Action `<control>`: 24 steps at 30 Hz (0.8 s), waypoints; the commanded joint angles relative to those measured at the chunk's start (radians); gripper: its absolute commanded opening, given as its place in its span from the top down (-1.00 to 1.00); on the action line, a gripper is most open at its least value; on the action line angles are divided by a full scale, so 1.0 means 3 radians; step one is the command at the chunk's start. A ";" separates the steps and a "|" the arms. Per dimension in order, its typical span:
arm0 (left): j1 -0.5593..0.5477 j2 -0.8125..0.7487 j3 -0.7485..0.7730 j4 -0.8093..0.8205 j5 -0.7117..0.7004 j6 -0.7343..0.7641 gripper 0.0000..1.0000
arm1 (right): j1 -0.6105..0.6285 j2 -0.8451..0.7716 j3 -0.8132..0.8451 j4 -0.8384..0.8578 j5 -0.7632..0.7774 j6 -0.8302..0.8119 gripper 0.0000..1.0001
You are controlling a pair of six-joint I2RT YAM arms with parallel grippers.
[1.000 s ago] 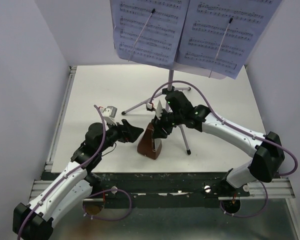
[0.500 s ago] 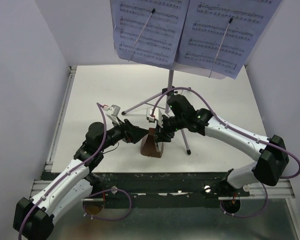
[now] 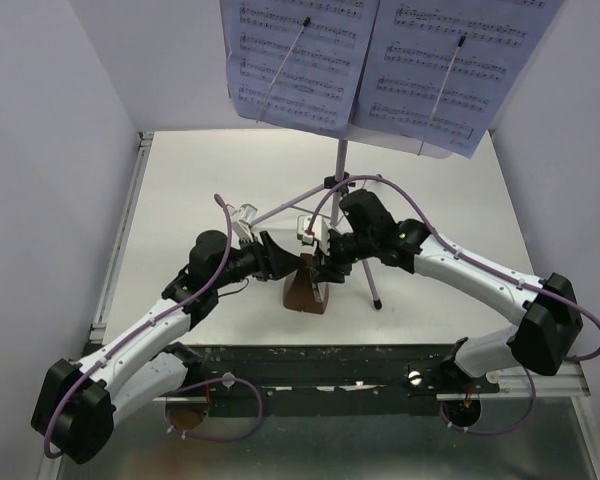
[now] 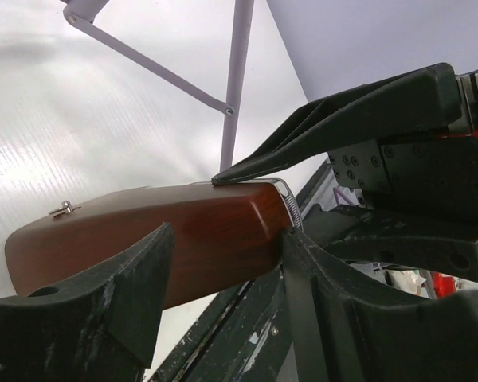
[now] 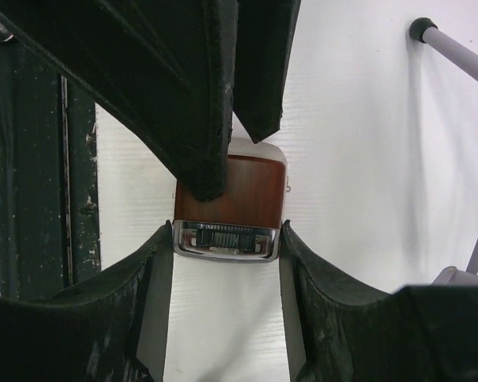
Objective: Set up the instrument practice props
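The brown pyramid-shaped metronome (image 3: 302, 292) stands on the white table just in front of the stand's tripod. My right gripper (image 3: 323, 265) comes at it from the right. In the right wrist view my right gripper (image 5: 227, 231) is shut on the metal top of the metronome (image 5: 239, 199), a pad on either side. My left gripper (image 3: 280, 258) reaches in from the left. In the left wrist view my left gripper (image 4: 223, 239) has both fingers against the wooden body of the metronome (image 4: 143, 231). The music stand (image 3: 342, 165) holds lavender sheet-music pages (image 3: 300, 60) at the back.
Thin tripod legs (image 3: 365, 270) spread across the table close behind and to the right of the metronome; one leg (image 4: 239, 79) shows just beyond it, and a rubber foot (image 5: 421, 29) lies near my right gripper. The table's dark front rail (image 3: 330, 355) runs just below.
My left arm has reached right to the metronome and narrowed its jaws onto it. The right gripper has shifted the metronome slightly and stood it straighter.
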 commanded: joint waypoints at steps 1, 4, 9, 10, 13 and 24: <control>-0.0013 0.0153 -0.0087 -0.0640 -0.0296 0.0221 -0.27 | 0.0011 -0.0088 -0.0204 -0.0071 0.0243 -0.0247 0.66; -0.0013 0.0113 -0.0230 -0.0650 -0.0347 0.0200 -0.26 | 0.0011 -0.0185 -0.0311 -0.0060 0.0295 -0.0267 0.68; -0.0013 -0.0163 -0.0261 -0.0569 -0.0301 0.0470 -0.37 | 0.0001 -0.0359 -0.0567 -0.0020 0.0208 -0.0369 0.70; -0.0013 -0.0240 -0.0200 -0.0548 -0.0235 0.0654 -0.43 | 0.0001 -0.0374 -0.0593 -0.0024 0.0172 -0.0395 0.70; -0.0013 -0.0480 0.0045 -0.0603 0.0041 0.1364 -0.71 | 0.0006 -0.0349 -0.0593 -0.0096 0.0039 -0.0573 0.71; -0.0018 -0.0318 0.0317 -0.1222 0.1417 0.4146 -0.87 | -0.0086 0.0178 0.0209 -0.0996 -0.0641 -0.1392 0.81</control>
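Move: The wooden metronome hangs from my right hand, gripped at its top, with my left fingers also around that upper end. Its middle lies about 7 cm below my left hand, some 2 cm to its right and 1 cm back; from my right hand it is roughly 2 cm left and 6 cm down. About 17 cm below my left hand, one tripod foot stands roughly 17 cm to the right and 1 cm back, another about 17 cm ahead and 11 cm left. I keep my left fingers around the metronome's upper end briefly, then open them wide and draw back and up off it, about 4 cm in all and slightly left. As I go I roll that hand some 50 degrees about its own fingers, clockwise looking along them. My right hand keeps its grip, easing back about 1.5 cm, and finally turns counter-clockwise. ##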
